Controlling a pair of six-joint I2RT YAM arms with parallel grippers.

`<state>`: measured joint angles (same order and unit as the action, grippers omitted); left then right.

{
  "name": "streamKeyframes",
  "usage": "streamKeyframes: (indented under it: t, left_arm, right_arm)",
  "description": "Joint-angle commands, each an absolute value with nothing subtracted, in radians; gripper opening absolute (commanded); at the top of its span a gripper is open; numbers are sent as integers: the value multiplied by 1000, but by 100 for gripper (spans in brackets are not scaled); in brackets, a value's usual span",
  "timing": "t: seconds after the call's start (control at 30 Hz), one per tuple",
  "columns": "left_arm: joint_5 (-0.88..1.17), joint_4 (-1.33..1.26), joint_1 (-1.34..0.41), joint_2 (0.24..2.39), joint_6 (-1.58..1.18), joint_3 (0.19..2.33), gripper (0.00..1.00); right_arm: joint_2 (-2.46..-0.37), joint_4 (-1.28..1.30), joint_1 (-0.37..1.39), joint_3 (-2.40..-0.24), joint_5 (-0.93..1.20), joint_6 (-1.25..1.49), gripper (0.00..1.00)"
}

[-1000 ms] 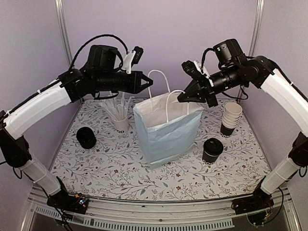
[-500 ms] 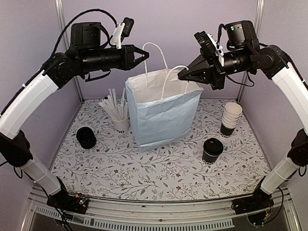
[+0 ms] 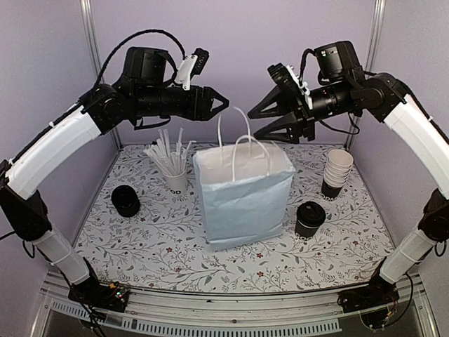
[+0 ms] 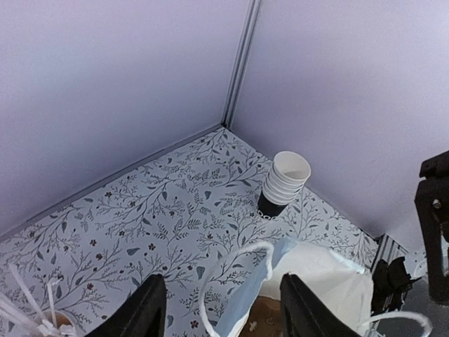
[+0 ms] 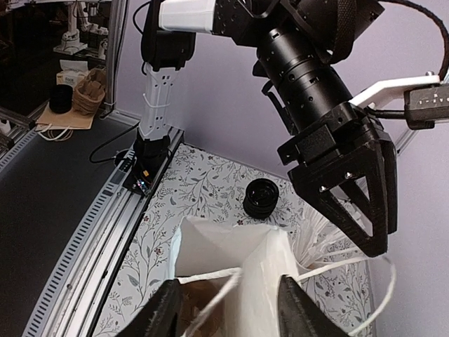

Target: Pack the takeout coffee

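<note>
The pale blue paper bag [image 3: 245,200] is upright in the air over mid-table with both white handles [image 3: 242,140] sticking up free. My left gripper [image 3: 221,109] hovers open above its left rim. In the left wrist view one handle loop [image 4: 235,270] rises between the open left gripper [image 4: 224,312] fingers without being pinched. My right gripper [image 3: 255,124] is open above the right rim. The right wrist view has the open right gripper [image 5: 228,309] over the bag mouth. Brown pulp of the carrier [image 5: 200,305] [image 4: 261,317] shows at the bag's bottom. A black lidded coffee cup [image 3: 309,219] stands on the table right of the bag.
A stack of black paper cups with white insides [image 3: 337,170] [image 4: 286,179] stands at the back right. A white cup of straws [image 3: 175,175] is left of the bag, and a black round stack of lids [image 3: 126,200] [image 5: 261,198] lies further left. Purple walls enclose three sides.
The bag, held up by its handles half a second ago, is coming down towards the table. Both grippers have opened and let the handles go.
</note>
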<state>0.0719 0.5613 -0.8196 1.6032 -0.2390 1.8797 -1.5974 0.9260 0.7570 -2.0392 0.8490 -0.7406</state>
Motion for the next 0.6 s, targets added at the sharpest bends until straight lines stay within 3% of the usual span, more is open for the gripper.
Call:
streamKeyframes:
  t: [0.0,0.07,0.17,0.43,0.57]
  left_arm:
    - [-53,604,-804,1603,-241,1780,64]
    - [-34,606,-805,1593,-250,1741,68]
    - [-8,586,-806,1548,-255,1710,70]
    - [122,527,-807,1401,-262,1578,71]
    - [136,512,-810,1376,-269,1484,69]
  right_arm:
    - [-1557,851,746,-1837,749,-777,61]
    - [-1516,848,742,-1764,758,-800,70]
    - [-1471,853,741,-1713,758,-806,75]
    - [-1335,908,727,-1627,673,-815,75]
    - [-1269,952,628,-1529,626,-806,73]
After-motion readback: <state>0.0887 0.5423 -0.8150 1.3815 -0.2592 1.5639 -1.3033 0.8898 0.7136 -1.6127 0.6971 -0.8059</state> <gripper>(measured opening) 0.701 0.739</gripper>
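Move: The left hand has the paper bag's middle about 12 cm back, 6 cm to its right and some 27 cm below; the straw cup stands 4 cm ahead of that hand, 18 cm to its left and 37 cm down. From the right hand the bag is about 1 cm ahead, 1 cm to the left and 28 cm below; the lidded coffee cup is 2 cm ahead, 20 cm to the right and 39 cm below. Quickly down, both hands dip about 10 cm beside the bag's handles, already part-open fingers spreading much wider to leave them free. Then both rise a few centimetres while drawing apart, the left leftward and back, the right mainly some 5 cm rightward and also back. Both wrists tilt about 10 degrees in the dip and partly return. ##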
